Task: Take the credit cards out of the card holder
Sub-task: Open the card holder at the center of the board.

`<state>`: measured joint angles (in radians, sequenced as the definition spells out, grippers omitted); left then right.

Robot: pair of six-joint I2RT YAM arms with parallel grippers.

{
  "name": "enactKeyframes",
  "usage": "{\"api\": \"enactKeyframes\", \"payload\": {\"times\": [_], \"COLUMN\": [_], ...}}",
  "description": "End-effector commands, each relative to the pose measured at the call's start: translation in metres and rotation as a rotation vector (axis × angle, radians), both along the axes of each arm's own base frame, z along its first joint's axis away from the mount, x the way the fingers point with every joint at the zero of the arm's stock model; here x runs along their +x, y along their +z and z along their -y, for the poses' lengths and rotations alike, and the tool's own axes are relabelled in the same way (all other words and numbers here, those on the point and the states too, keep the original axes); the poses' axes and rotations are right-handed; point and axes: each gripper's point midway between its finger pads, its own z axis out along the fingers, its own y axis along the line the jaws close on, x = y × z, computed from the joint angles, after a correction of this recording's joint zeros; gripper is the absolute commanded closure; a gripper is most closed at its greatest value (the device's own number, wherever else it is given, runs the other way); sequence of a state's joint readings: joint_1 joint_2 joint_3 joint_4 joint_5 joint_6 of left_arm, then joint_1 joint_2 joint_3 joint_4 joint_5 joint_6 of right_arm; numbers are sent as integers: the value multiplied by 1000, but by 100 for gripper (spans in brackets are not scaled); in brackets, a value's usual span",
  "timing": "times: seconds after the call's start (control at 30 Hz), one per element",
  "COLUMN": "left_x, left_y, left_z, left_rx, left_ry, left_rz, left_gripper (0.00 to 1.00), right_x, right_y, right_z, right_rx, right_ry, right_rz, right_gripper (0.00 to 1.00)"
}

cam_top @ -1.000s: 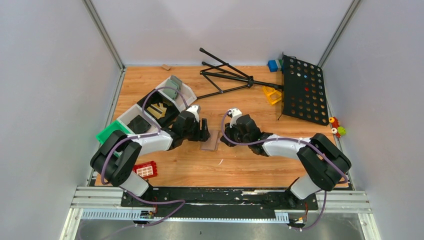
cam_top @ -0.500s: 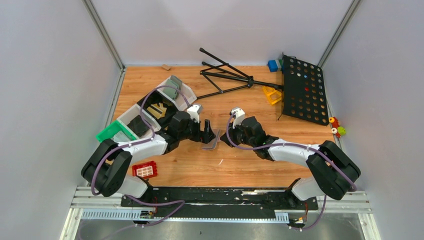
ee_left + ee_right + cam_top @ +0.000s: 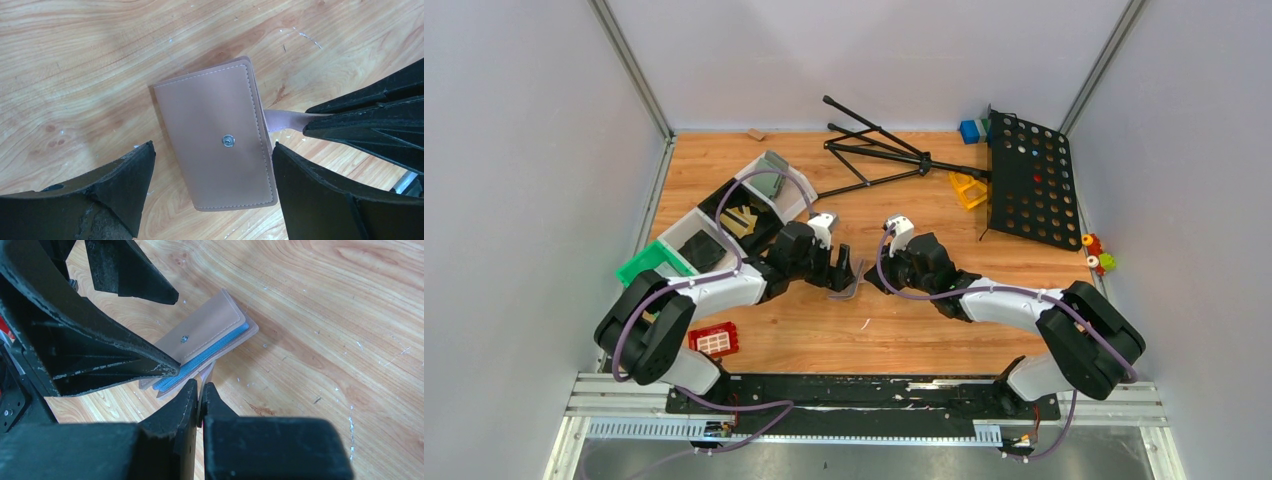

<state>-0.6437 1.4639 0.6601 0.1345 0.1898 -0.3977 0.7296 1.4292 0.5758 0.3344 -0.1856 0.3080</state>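
Note:
The card holder is a salmon-tan wallet with a metal snap, closed, its far end on the wood. Light blue layers show at its open edge. No black credit cards show; they are hidden inside or out of view. My left gripper is open, one finger on each side of the holder, not touching it. My right gripper is shut on the holder's thin tan strap and holds that side tilted up. In the top view the holder lies between the left gripper and the right gripper.
White bins with a grey-green holder and a green tray stand at the left. A red block lies near the left base. A black folded stand, a black perforated board and a yellow piece lie at the back right.
The holder lay flat a second ago; my right gripper has closed on its strap and tilted its right side up. My left gripper has shifted slightly over it.

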Motion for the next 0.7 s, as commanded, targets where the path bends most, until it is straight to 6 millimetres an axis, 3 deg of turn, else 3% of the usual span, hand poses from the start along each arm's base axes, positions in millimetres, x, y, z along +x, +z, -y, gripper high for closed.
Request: {"api": "enactKeyframes", "payload": {"times": [0.0,0.1,0.2,0.33,0.53,0.67], "left_x": [4,2,7,14,17,22], "left_y": [10,9,7,15,36,35], "left_z": [5,5,-3,-13,-27,-38], "left_rx": [50,83,122,112,-50,-93], "left_ry": [-34,-42,1,85,152,186], "left_rz": [66,73,69,88,124,98], "left_gripper": [8,9,27,41,42,42], "right_x": [7,7,7,8,10,9], "right_y": [16,14,14,12,7,7], "right_z": [-6,-8,-8,-6,-7,-8], "right_rx": [27,26,25,14,-3,-2], "right_ry": [8,13,13,4,2,6], "right_rz": [51,44,44,39,27,24], "right_gripper": [100,100,100,100,100,100]}}
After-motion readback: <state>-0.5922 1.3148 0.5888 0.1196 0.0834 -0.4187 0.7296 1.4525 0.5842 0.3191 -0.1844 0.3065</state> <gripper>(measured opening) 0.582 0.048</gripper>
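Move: The card holder, nearly shut and hanging by its lavender tab from the right fingers, lies right at the left fingertips: its middle is about 1 cm ahead, 1 cm right and 1 cm below. From the right hand it is some 4 cm to the left, 1 cm ahead and 1 cm below. A white scrap on the table lies roughly 10 cm back and 4 cm right of the left hand; the black bin stands some 20 cm left and 10 cm ahead. With one fingertip at the cover's free edge, the left hand first eases back slightly while its fingers close partway, then hooks the cover and draws it mostly left, about 4 cm, and up some 2 cm, turning about 10 degrees counter-clockwise. The right hand keeps its pinch on the tab, sinking barely 1 cm. ##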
